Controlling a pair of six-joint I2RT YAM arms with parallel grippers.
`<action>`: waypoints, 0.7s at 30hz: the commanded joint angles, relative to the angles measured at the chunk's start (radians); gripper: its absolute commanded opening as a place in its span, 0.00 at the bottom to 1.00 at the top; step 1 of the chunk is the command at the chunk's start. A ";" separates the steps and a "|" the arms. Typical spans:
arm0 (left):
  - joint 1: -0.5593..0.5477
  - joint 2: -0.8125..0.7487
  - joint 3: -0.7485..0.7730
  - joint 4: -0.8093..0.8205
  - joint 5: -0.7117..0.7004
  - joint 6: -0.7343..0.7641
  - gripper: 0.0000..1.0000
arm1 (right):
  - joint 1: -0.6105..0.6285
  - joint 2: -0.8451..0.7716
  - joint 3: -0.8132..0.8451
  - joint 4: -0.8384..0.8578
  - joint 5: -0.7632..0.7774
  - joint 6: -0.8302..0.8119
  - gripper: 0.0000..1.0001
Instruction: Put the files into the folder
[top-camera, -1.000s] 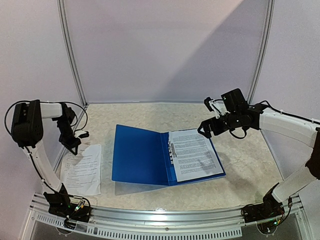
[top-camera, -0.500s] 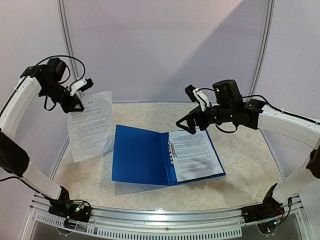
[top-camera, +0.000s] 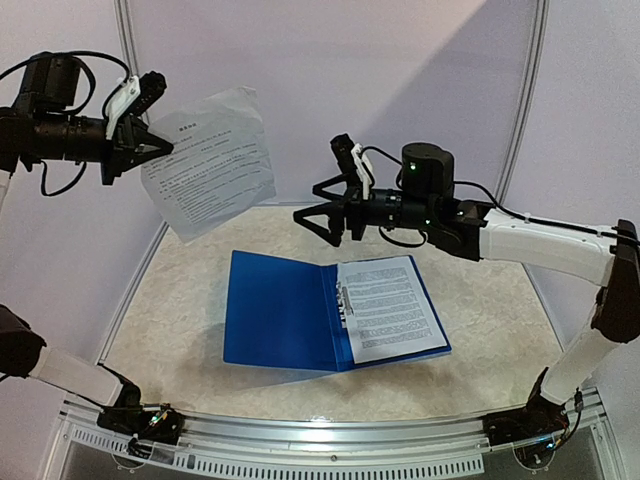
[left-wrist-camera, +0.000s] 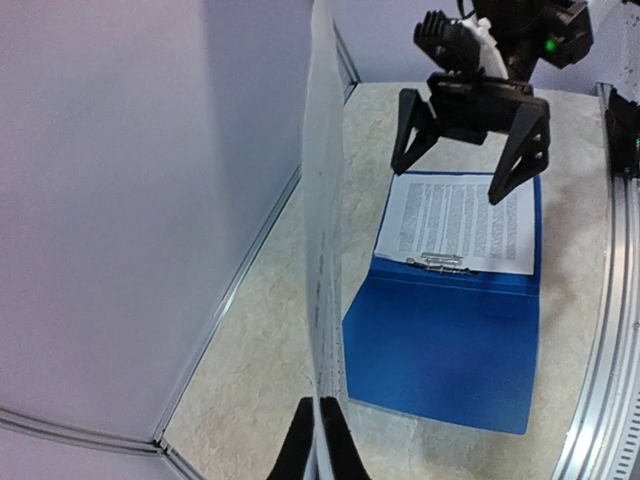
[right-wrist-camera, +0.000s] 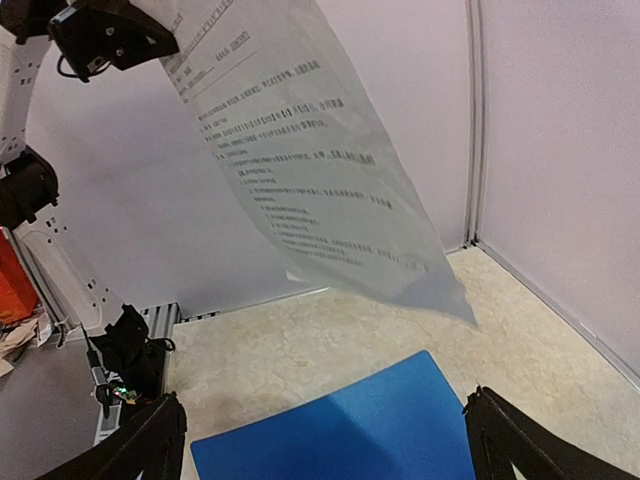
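The blue folder (top-camera: 280, 310) lies open on the table, a printed sheet (top-camera: 392, 308) lying on its right half under the metal clip (top-camera: 345, 300). My left gripper (top-camera: 158, 146) is shut on the edge of another printed sheet (top-camera: 210, 160) and holds it high in the air at the upper left. The left wrist view sees that sheet (left-wrist-camera: 322, 240) edge-on between the fingertips (left-wrist-camera: 297, 450), with the folder (left-wrist-camera: 450, 340) below. My right gripper (top-camera: 318, 210) is open and empty, above the folder's far edge, facing the held sheet (right-wrist-camera: 310, 170).
White booth walls with metal corner posts (top-camera: 140, 110) close in the table on three sides. A metal rail (top-camera: 330, 435) runs along the near edge.
My left arm has lifted the sheet off the table at the left and raised it high. My right arm has swung left over the folder, its jaws still wide open.
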 joint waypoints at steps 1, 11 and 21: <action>-0.025 0.012 0.002 -0.443 0.106 0.024 0.00 | 0.034 0.048 0.064 0.117 -0.079 -0.019 0.99; -0.077 0.001 -0.063 -0.444 0.107 0.057 0.00 | 0.034 0.101 0.110 0.143 -0.137 -0.009 0.98; -0.086 -0.003 -0.134 -0.399 0.116 0.047 0.00 | 0.050 0.185 0.181 0.187 -0.269 0.071 0.36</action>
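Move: The left hand holds the file sheet up by its edge; the open blue folder's middle lies about 22 cm to this hand's right, 4 cm farther out and 46 cm below. From the open right hand, the sheet's middle is some 10 cm to the left, about 2 cm ahead and 5 cm above. The folder's middle is roughly 34 cm below it and 6 cm to its right, and the filed page lies 20 cm to its right, level fore and aft, 34 cm below. Leftward by about 4.5 cm, rising a little and easing back, the right hand brings its wide-open fingers to the sheet's free right edge, turning slightly counter-clockwise, then closes them halfway, one finger either side of the paper. The left hand keeps its pinch and carries the sheet to meet it, first right, then down, about 5 cm in all, swinging some 10 degrees clockwise. ##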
